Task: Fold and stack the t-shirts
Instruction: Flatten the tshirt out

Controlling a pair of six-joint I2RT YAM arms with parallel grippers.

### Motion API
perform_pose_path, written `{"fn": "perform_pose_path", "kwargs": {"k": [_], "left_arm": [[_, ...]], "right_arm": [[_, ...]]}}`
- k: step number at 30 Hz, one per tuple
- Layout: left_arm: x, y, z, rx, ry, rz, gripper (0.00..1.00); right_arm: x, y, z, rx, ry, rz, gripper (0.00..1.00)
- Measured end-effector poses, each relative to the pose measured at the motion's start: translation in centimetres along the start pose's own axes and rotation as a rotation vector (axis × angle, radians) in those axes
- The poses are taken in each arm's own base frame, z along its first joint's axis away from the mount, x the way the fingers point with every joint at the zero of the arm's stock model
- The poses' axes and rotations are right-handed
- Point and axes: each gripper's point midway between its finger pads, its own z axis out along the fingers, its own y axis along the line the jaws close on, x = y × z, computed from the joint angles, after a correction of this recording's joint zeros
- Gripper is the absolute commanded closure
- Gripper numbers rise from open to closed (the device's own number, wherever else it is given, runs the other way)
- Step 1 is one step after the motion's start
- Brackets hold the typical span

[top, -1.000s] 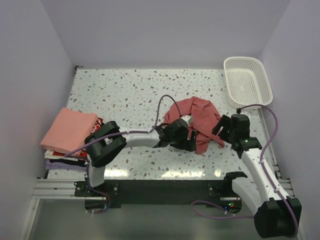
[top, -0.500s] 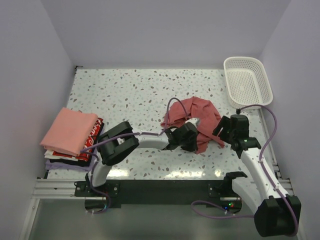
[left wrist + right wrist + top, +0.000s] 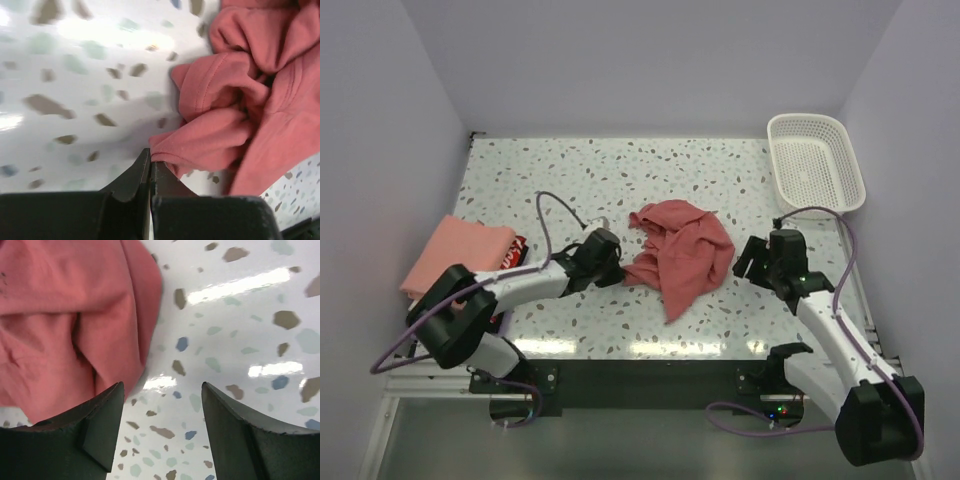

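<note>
A crumpled brick-red t-shirt [image 3: 682, 250] lies in a heap at the middle of the speckled table. My left gripper [image 3: 622, 273] is at the heap's left corner, low over the table. In the left wrist view its jaws [image 3: 150, 153] are pressed together with a fold of the red t-shirt [image 3: 235, 95] pinched at their tips. My right gripper [image 3: 752, 262] hovers just right of the heap, open. In the right wrist view it [image 3: 162, 390] has bare table between its fingers and the red t-shirt [image 3: 65, 325] at its left. A stack of folded t-shirts, salmon-pink [image 3: 455, 256] on top, sits at the left edge.
A white lattice basket [image 3: 817, 165] stands at the back right corner. Walls close in the table [image 3: 570, 180] on the left, back and right. The left arm's cable [image 3: 555, 205] loops over the table behind its wrist.
My left gripper shut on the red t-shirt's edge and pulled it left, away from the right gripper. The left arm swung left. The right jaws narrowed slightly.
</note>
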Motion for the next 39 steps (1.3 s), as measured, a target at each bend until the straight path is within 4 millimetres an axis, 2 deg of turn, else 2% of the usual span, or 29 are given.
{"fn": "perform_pose_path", "kwargs": {"k": [1, 3, 8, 14, 19, 22, 26, 28, 32, 39], "left_arm": [[-1.1, 1.5, -1.0, -0.027, -0.032, -0.035, 1.00], [-2.4, 3.3, -2.6, -0.052, -0.077, -0.077, 1.00], [-3.8, 4.6, -5.2, -0.050, -0.139, -0.116, 1.00], [-3.4, 5.2, -5.5, -0.072, -0.125, -0.113, 1.00], [-2.8, 6.2, -5.4, -0.104, -0.115, -0.111, 1.00], [-2.5, 6.8, -5.3, -0.123, -0.109, -0.111, 1.00], [-2.4, 8.0, -5.2, -0.154, -0.107, -0.127, 1.00], [-2.3, 8.6, -5.2, -0.169, -0.104, -0.136, 1.00], [-2.1, 9.5, -5.4, -0.183, -0.105, -0.148, 1.00], [-1.9, 10.1, -5.7, -0.180, -0.110, -0.159, 1.00]], "right_arm": [[0.3, 0.6, -0.1, -0.020, 0.007, -0.017, 0.34], [1.1, 2.1, -0.3, -0.067, 0.025, -0.060, 0.35], [4.3, 6.5, -1.6, -0.181, 0.070, -0.203, 0.37], [9.6, 12.8, -3.5, -0.257, 0.122, -0.407, 0.41], [13.5, 17.9, -4.9, -0.275, 0.102, -0.519, 0.42], [15.6, 20.3, -5.0, -0.261, 0.082, -0.552, 0.41], [17.5, 22.3, -3.7, -0.213, 0.056, -0.573, 0.40], [18.0, 22.5, -2.9, -0.186, 0.050, -0.571, 0.39], [18.3, 22.1, -1.8, -0.146, 0.033, -0.553, 0.37], [18.1, 23.5, -1.9, -0.173, 0.002, -0.455, 0.37]]}}
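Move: Held still by a bunched end in the closed left fingers, the red t-shirt has its middle about 16 cm to that hand's right and 6 cm ahead, with its near corner some 14 cm right and 13 cm back. From the right hand, the shirt's middle is about 20 cm left, 5 cm ahead and 7 cm below; its near corner is 23 cm left and 14 cm back. The empty basket stands 20 cm right and 34 cm ahead. Pulling the pinched end of the red t-shirt about 12 cm left, the left hand first rises some 4 cm, then sinks back as it goes, keeping its hold. The right hand sweeps roughly 29 cm left and 8 cm back to the shirt's near edge, then sinks a little, turning some 30 degrees counter-clockwise on the way, fingers staying open. ##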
